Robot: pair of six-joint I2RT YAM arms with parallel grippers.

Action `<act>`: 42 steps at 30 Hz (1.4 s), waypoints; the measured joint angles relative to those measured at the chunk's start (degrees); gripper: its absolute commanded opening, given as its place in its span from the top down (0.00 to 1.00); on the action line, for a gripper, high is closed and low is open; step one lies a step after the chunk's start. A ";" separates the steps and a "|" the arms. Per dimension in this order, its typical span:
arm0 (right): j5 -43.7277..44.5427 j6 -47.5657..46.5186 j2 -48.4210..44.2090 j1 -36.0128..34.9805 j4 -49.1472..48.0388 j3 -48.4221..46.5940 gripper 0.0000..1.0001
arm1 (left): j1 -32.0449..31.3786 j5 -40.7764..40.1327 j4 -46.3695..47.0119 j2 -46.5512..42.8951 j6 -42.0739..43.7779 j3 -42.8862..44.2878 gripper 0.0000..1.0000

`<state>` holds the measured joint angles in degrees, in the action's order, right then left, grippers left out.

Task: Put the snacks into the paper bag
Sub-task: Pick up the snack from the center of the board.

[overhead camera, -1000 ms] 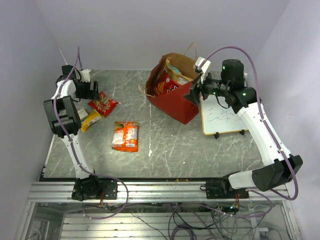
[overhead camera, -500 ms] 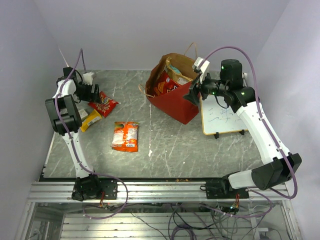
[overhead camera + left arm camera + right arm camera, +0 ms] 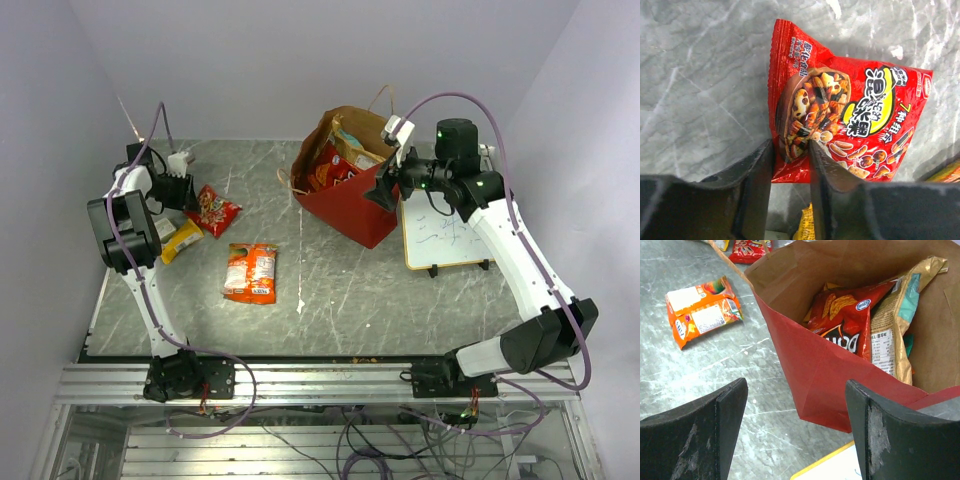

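Note:
A red snack packet (image 3: 850, 115) printed with mixed crackers lies on the grey marble table, at the far left (image 3: 215, 210) in the top view. My left gripper (image 3: 790, 147) (image 3: 185, 188) is shut on its near left corner, one finger on each side of the crinkled edge. An orange packet (image 3: 251, 272) (image 3: 702, 312) lies flat mid-table. A yellow packet (image 3: 182, 238) (image 3: 805, 227) lies just below the left fingers. The red paper bag (image 3: 345, 205) (image 3: 840, 385) stands upright, holding a red chip bag (image 3: 845, 315) and a kraft pouch (image 3: 895, 330). My right gripper (image 3: 796, 385) (image 3: 383, 190) hovers open beside the bag's right rim, holding nothing.
A wood-framed whiteboard (image 3: 445, 235) (image 3: 830, 465) lies right of the bag, under the right arm. Purple walls close in the table on three sides. One of the bag's twisted handles (image 3: 380, 95) sticks up at the back, the other hangs out at the left rim.
The left jaws have closed from wide open onto the red packet's corner, and the packet has shifted slightly. The right arm has barely moved and its jaws stay open.

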<state>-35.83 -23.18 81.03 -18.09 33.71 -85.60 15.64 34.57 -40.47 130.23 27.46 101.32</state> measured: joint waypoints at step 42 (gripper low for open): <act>-5.38 3.43 5.55 -7.78 -5.57 -4.04 0.21 | -7.54 5.60 -22.53 -41.64 16.70 -4.50 0.93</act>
<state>-41.21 -19.75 86.59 -25.87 28.14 -89.65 8.10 40.16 -63.00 88.60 44.16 96.82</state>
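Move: The left hand is down at table level with its half-open fingers astride the near-left corner of the red snack; the pack's middle lies about 6 cm to the right and 1 cm back. From that hand, the yellow snack is some 11 cm back and 3 left, the white box 9 back and 11 left, and the orange snack 20 back and 18 right. For the right hand, the red snack is roughly 12 cm ahead, 46 left and 30 below, while the paper bag stands about 10 ahead, 8 left and 18 lower. The left fingers shut on the red snack's corner and pinch it, easing back and left a couple of centimetres close to the table, then carry it steeply up about 25 cm while drawing back some 12 and left 9, the wrist lifting the fingertips and turning clockwise. Late on, the right hand, still open, swings about 7 cm left by the paper bag. ##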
